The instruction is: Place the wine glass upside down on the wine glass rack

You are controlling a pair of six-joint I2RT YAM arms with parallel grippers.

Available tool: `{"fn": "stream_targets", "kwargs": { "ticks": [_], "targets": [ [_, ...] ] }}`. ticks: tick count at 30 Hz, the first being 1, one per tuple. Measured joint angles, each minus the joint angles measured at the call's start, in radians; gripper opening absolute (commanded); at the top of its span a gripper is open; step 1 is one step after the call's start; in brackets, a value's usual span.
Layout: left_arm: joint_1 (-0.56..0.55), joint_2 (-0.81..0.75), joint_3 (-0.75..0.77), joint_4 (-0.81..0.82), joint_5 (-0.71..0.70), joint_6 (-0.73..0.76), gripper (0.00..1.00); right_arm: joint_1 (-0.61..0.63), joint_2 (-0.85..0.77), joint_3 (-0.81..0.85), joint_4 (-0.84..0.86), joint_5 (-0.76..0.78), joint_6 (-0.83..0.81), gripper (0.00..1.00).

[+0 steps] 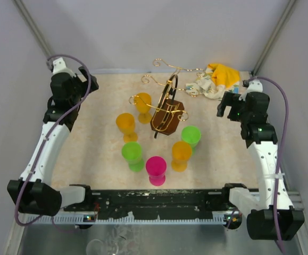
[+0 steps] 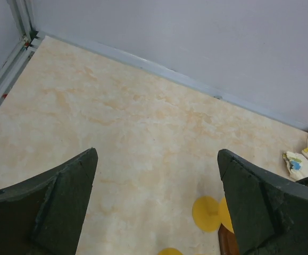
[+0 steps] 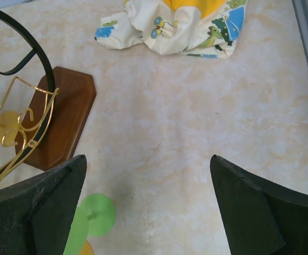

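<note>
The wine glass rack [image 1: 167,112], gold wire arms on a dark brown base, stands mid-table; its base and gold wires show in the right wrist view [image 3: 58,125]. Several coloured plastic wine glasses stand upright around it: two orange [image 1: 126,125] [image 1: 143,103], a green [image 1: 132,154], a pink [image 1: 156,169], another orange [image 1: 181,154] and another green [image 1: 191,137]. My left gripper [image 1: 85,79] [image 2: 158,154] is open and empty at the far left, apart from the glasses. My right gripper [image 1: 225,106] [image 3: 147,159] is open and empty, right of the rack.
A crumpled yellow and white printed cloth [image 1: 217,79] [image 3: 175,26] lies at the far right corner behind the rack. Grey walls close the table at the back and sides. A yellow glass foot [image 2: 207,213] and a green glass foot [image 3: 98,214] show by the fingers.
</note>
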Motion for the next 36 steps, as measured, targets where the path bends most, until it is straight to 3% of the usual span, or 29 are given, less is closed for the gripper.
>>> {"fn": "stream_targets", "kwargs": {
  "ticks": [5, 13, 22, 26, 36],
  "targets": [
    [0.000, 0.031, -0.006, 0.023, 0.053, 0.065, 1.00, 0.000, 0.000, -0.005, 0.003, 0.000, -0.001, 0.99],
    [0.000, 0.124, -0.038, 0.014, 0.255, 0.298, 0.94, 0.000, -0.001, -0.019, 0.008, 0.005, -0.002, 0.99],
    [-0.020, 0.328, 0.133, -0.098, 0.567, 0.422, 0.74, 0.000, -0.001, -0.019, 0.008, 0.007, -0.002, 0.99],
    [-0.056, 0.378, 0.177, -0.120, 0.631, 0.439, 0.60, 0.000, -0.003, -0.024, 0.008, 0.010, -0.002, 0.99],
    [-0.161, 0.473, 0.278, -0.138, 0.671, 0.442, 0.40, 0.000, -0.021, -0.048, 0.012, 0.026, -0.010, 0.99]
  ]
}}
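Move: Ahead and to the right of the left hand stands the far orange wine glass, about 7 cm farther out, some 22 cm to the right and about 21 cm below. The rack is about 10 cm to the right of that glass and level with it in reach; the nearer orange glass stands about 10 cm closer in and 6 cm left of it. From the right hand the far orange glass lies roughly 14 cm ahead, 30 cm left and 14 cm below. Swinging right towards the far orange glass, the empty left hand first sinks about 10 cm, then sweeps nearly level, some 18 cm to the right in all. The wrist turns clockwise by about 55 degrees with the fingers dipping, and the wide-open fingers close to a bit under half, ending just short of the bowl. ##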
